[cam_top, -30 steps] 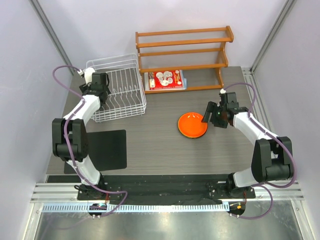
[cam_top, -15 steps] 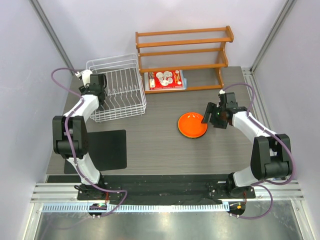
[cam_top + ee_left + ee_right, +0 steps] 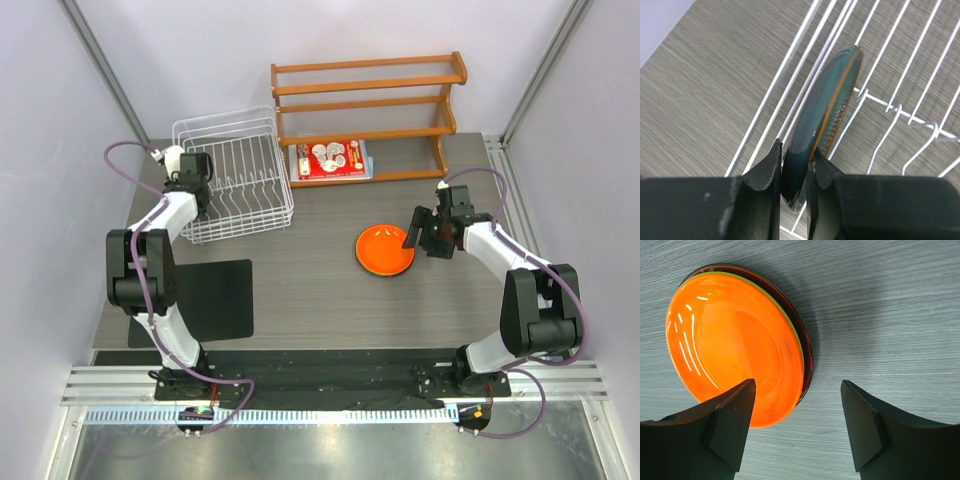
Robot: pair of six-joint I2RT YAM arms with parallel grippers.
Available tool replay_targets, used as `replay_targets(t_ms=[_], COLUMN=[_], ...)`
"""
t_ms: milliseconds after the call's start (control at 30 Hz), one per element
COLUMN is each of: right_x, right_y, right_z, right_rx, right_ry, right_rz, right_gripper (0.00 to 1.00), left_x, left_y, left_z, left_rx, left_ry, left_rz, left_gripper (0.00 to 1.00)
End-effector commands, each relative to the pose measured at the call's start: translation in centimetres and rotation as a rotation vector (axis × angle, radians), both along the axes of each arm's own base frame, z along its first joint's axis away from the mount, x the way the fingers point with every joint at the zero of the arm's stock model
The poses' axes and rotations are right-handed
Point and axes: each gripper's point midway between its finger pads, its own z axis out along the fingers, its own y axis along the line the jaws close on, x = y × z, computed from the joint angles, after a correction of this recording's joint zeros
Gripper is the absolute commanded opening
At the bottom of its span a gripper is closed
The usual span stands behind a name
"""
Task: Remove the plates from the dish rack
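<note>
The dark teal plate (image 3: 825,100) stands on edge between the wires of the white dish rack (image 3: 240,175), at its left end. My left gripper (image 3: 795,155) is shut on that plate's near rim, one finger on each face. In the top view the left gripper (image 3: 192,172) sits over the rack's left side and hides the plate. The orange plate (image 3: 730,350) lies on the table on top of a lime green plate (image 3: 786,316) and a dark red plate (image 3: 808,347). My right gripper (image 3: 797,385) hangs open just right of this stack (image 3: 385,250), holding nothing.
An orange-brown wooden shelf (image 3: 370,95) stands at the back, with a red-and-white packet (image 3: 330,158) lying at its foot. A black mat (image 3: 215,298) lies on the table in front of the left arm. Rack wires (image 3: 900,107) run close beside the teal plate.
The left jaws have come together on the teal plate's rim. The left wrist shifted slightly at the rack's left end. The right arm has barely moved.
</note>
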Motion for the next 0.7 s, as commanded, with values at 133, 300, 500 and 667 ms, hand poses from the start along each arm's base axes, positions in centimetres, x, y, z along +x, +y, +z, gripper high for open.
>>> replay_targets(t_ms=[133,300,500,667], right_x=[1.0,1.0,1.0,1.1], right_y=[0.5,0.5,0.6,0.6], right_z=[0.8,1.1,1.9,2.6], right_rx=[0.007,0.011,0.011,0.001], right_ry=[-0.035,-0.043,-0.069,-0.088], right_rz=[0.027,0.025,0.027,0.022], right_gripper=[0.75,0.74,0.75,0.75], left_x=[0.4,-0.1,-0.7,-1.6], left_y=[0.5,0.5,0.4,-0.3], left_z=[4.2,8.2,13.4,15.8], left_rx=[0.012,0.031,0.055,0.034], left_ry=[-0.128,-0.188,-0.266,-0.284], left_rz=[0.018,-0.002,-0.036,-0.075], left_gripper=[0.00,0.00,0.00,0.00])
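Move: The left hand already grips the dark green plate at the left side of the dish rack; the stack topped by the orange plate, where it is headed, lies about 49 cm to its right, 15 cm back and some 9 cm below. The rack's middle is roughly 11 cm to this hand's right and 3 cm ahead, the red booklet about 35 cm right and 8 cm ahead. From the right hand the stack is some 9 cm left, about level fore-and-aft and 5 cm below. Upward, after a slow start, the left hand lifts the dark green plate about 9 cm out of its slot at the left side of the dish rack, easing back some 2 cm towards the robot as it climbs. The closed fingers keep their pinch on the plate, and the hand tips up by only about 5 degrees. ##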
